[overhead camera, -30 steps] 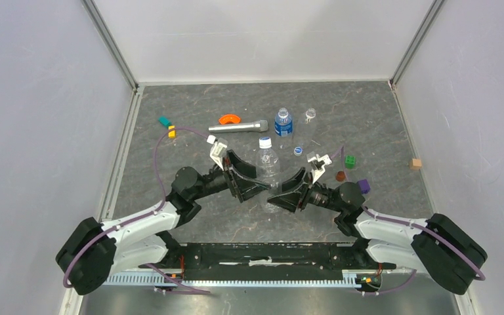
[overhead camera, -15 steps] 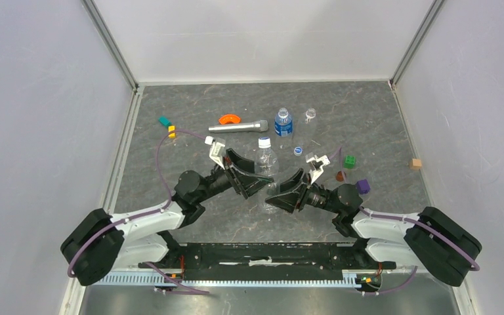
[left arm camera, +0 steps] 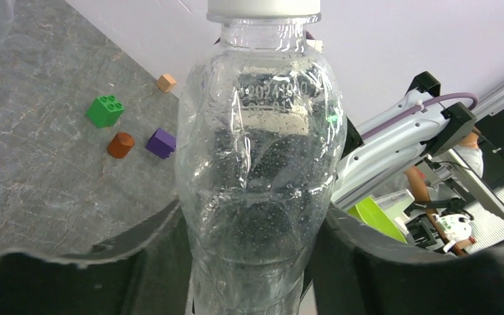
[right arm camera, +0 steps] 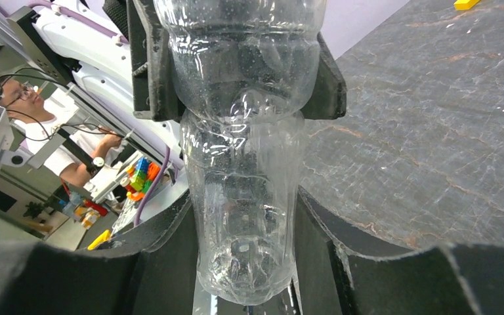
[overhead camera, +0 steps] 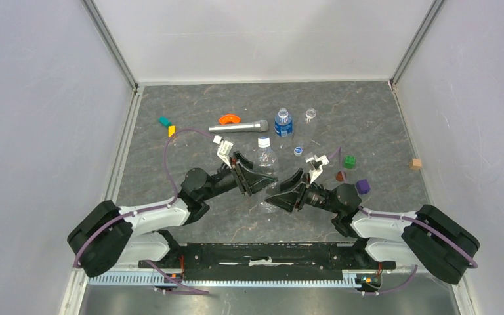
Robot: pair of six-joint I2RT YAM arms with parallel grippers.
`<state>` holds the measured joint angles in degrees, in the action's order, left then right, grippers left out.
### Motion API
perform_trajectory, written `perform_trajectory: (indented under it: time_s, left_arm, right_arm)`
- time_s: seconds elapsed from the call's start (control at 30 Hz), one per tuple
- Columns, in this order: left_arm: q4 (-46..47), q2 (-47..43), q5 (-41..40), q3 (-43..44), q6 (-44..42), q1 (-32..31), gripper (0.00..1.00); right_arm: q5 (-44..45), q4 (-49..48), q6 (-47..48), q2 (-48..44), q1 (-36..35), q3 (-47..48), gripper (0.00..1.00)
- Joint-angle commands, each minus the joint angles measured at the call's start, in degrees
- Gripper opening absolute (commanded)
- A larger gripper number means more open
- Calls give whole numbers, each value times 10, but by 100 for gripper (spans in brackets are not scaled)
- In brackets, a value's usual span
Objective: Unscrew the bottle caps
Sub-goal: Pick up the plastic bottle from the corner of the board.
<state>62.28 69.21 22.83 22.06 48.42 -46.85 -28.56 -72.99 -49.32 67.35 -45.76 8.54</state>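
A clear unlabelled bottle is held above mid-table, its white-rimmed blue cap screwed on. My left gripper is shut on its upper body; in the left wrist view both black fingers press the bottle below the cap. My right gripper is shut on the lower body, with its base between the jaws. Farther back stand a blue-labelled bottle, uncapped, and an open clear bottle. A loose cap lies between them.
A silver cylinder and an orange curved piece lie at the back. A green brick, brown cylinder and purple cube sit right of my right gripper. A wooden cube is far right; teal and yellow blocks far left.
My left gripper's jaws, spread wide a moment ago, have closed onto the bottle's upper body. The right gripper has kept its hold low on the bottle.
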Motion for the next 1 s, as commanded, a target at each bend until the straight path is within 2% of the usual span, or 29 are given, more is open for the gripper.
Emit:
perform_trajectory:
  time_s: [0.0,0.13,0.23,0.3,0.43,0.63,0.77,0.87,0.97]
  left_arm:
    - [36,-3,-5,11,8,-3,49]
    - [6,-10,1,19,-5,-3,36]
    - [-30,-19,-1,22,-24,-2,33]
    - [-83,-31,-1,31,-51,-3,30]
    - [-210,-63,-4,49,-114,-3,21]
    - [-395,-126,-68,69,-213,-3,15]
    - [-532,-146,-94,98,-301,-3,14]
    - [-616,-135,-71,126,-363,-3,14]
    - [-684,-112,-24,152,-403,-2,15]
  right_arm:
    - [-2,-41,2,2,-5,0,42]
    - [-2,-42,2,4,-5,-1,46]
    - [-6,-39,3,4,-4,-3,58]
    - [-3,-25,11,-3,-4,-7,66]
    - [17,31,37,-31,-4,-13,74]
    - [45,173,100,-84,-3,-5,76]
    - [125,293,135,-155,0,-4,77]
    - [181,385,153,-205,6,16,78]
    - [185,447,171,-236,12,56,77]
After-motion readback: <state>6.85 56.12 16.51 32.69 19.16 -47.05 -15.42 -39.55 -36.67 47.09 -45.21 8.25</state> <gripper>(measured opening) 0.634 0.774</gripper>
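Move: Both hands already hold the plastic bottle, which leans forward, cap uppermost. Its middle is roughly at the left hand's grip, about 1 cm ahead and 1 cm above; from the right hand, gripping near the bottom, it is about 5 cm ahead and 6 cm up. From the left hand, a loose cap lies on the table some 14 cm ahead, 10 cm right and 23 cm below, and the blue-label bottle stands 22 cm ahead, 6 cm right and 16 cm below. The right fingers open and let go of the lower part of the bottle; that hand then sinks about 3.5 cm and, late on, swings right and forward away from it, turning some 15 degrees clockwise. The left hand keeps its pinch on the body, then lowers the bottle about 7 cm, drawing it left while its fingers tip downward some 35 degrees. ##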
